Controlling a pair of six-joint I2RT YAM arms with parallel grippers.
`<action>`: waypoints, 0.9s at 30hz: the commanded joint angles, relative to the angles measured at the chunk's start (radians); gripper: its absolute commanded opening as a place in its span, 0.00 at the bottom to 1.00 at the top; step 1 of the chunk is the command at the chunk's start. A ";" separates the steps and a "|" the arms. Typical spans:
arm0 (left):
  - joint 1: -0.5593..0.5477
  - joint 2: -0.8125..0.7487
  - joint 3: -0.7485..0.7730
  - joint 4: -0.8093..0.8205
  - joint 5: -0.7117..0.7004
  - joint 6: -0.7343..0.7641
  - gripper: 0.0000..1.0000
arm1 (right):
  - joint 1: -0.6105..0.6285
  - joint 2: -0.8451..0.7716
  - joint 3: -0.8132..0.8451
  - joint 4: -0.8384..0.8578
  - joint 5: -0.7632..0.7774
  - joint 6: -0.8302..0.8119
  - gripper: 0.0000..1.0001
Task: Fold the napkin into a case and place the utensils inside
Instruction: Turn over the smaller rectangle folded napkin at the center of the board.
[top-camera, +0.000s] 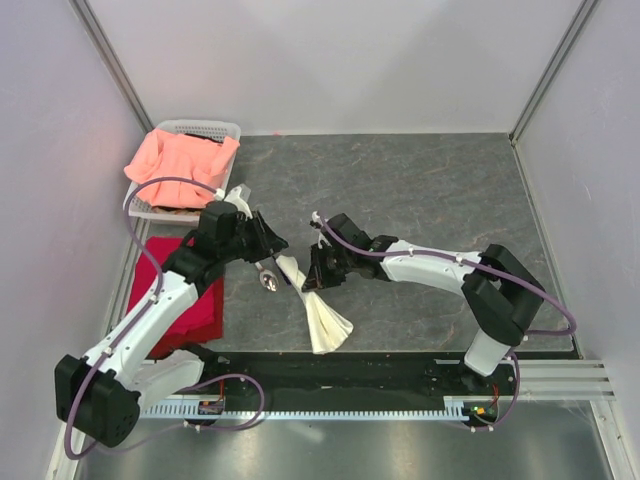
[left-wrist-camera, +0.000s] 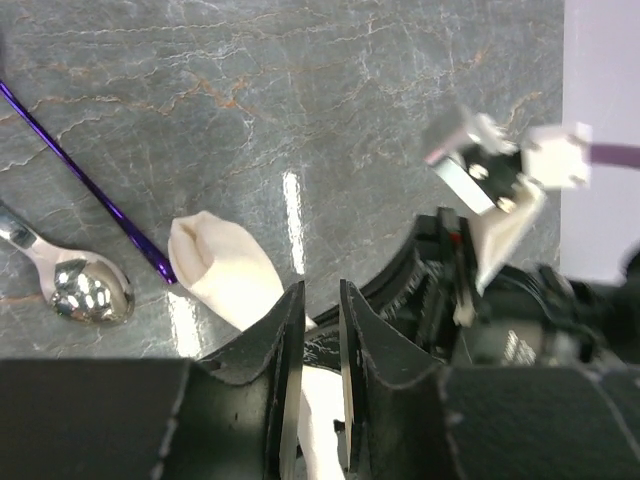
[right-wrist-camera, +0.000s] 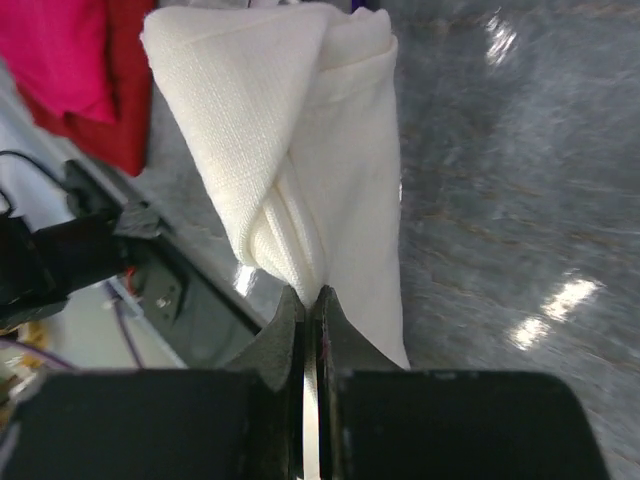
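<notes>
The cream-white napkin (top-camera: 322, 318) lies bunched in a narrow twisted strip between both arms, fanning out toward the near edge. My right gripper (top-camera: 315, 280) is shut on a fold of the napkin (right-wrist-camera: 330, 150), its jaws (right-wrist-camera: 310, 295) pinched tight on the cloth. My left gripper (top-camera: 272, 250) hovers above the strip's far end. In the left wrist view its jaws (left-wrist-camera: 320, 295) stand narrowly apart with nothing between them, and a rolled napkin end (left-wrist-camera: 225, 270) pokes out to the left. A silver spoon bowl (left-wrist-camera: 92, 292) and a slim purple handle (left-wrist-camera: 85, 180) lie on the table beside that end.
A red cloth (top-camera: 175, 300) lies under the left arm. A white basket (top-camera: 205, 127) holding a salmon-pink cloth (top-camera: 185, 160) stands at the back left. Pale walls close in both sides, and a black strip (top-camera: 350, 370) runs along the near edge.
</notes>
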 joint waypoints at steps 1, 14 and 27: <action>0.006 -0.029 0.006 -0.053 0.010 0.051 0.27 | -0.056 0.011 -0.133 0.373 -0.341 0.142 0.00; 0.005 0.076 0.016 -0.047 0.065 0.057 0.23 | -0.266 0.192 -0.320 0.747 -0.720 0.172 0.05; -0.101 0.285 0.021 0.127 0.178 -0.001 0.23 | -0.458 0.062 -0.082 -0.106 -0.318 -0.353 0.70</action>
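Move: My right fingers already grip the folded napkin near its long edge; its middle sags about 3 cm back, 2 cm right and 5 cm below them, and I take it to the board some 5 cm right, 2 cm back and 8 cm down. The purple handle's end lies about 3 cm left and 3 cm ahead of my right hand, the spoon bowl 8 cm left and 3 cm ahead. From my empty left hand the napkin's middle is roughly 9 cm back, 5 cm right and 13 cm below. My right hand lowers the pinched napkin about 3 cm and slightly back, rolling some 30 degrees so its fingers level out towards my left. Then it opens wide, lets go and pulls off to the right and forward, sinking a little more. My left hand, its small gap kept, sinks about 6 cm and drifts right, fingers tipping down towards the napkin's far end. ##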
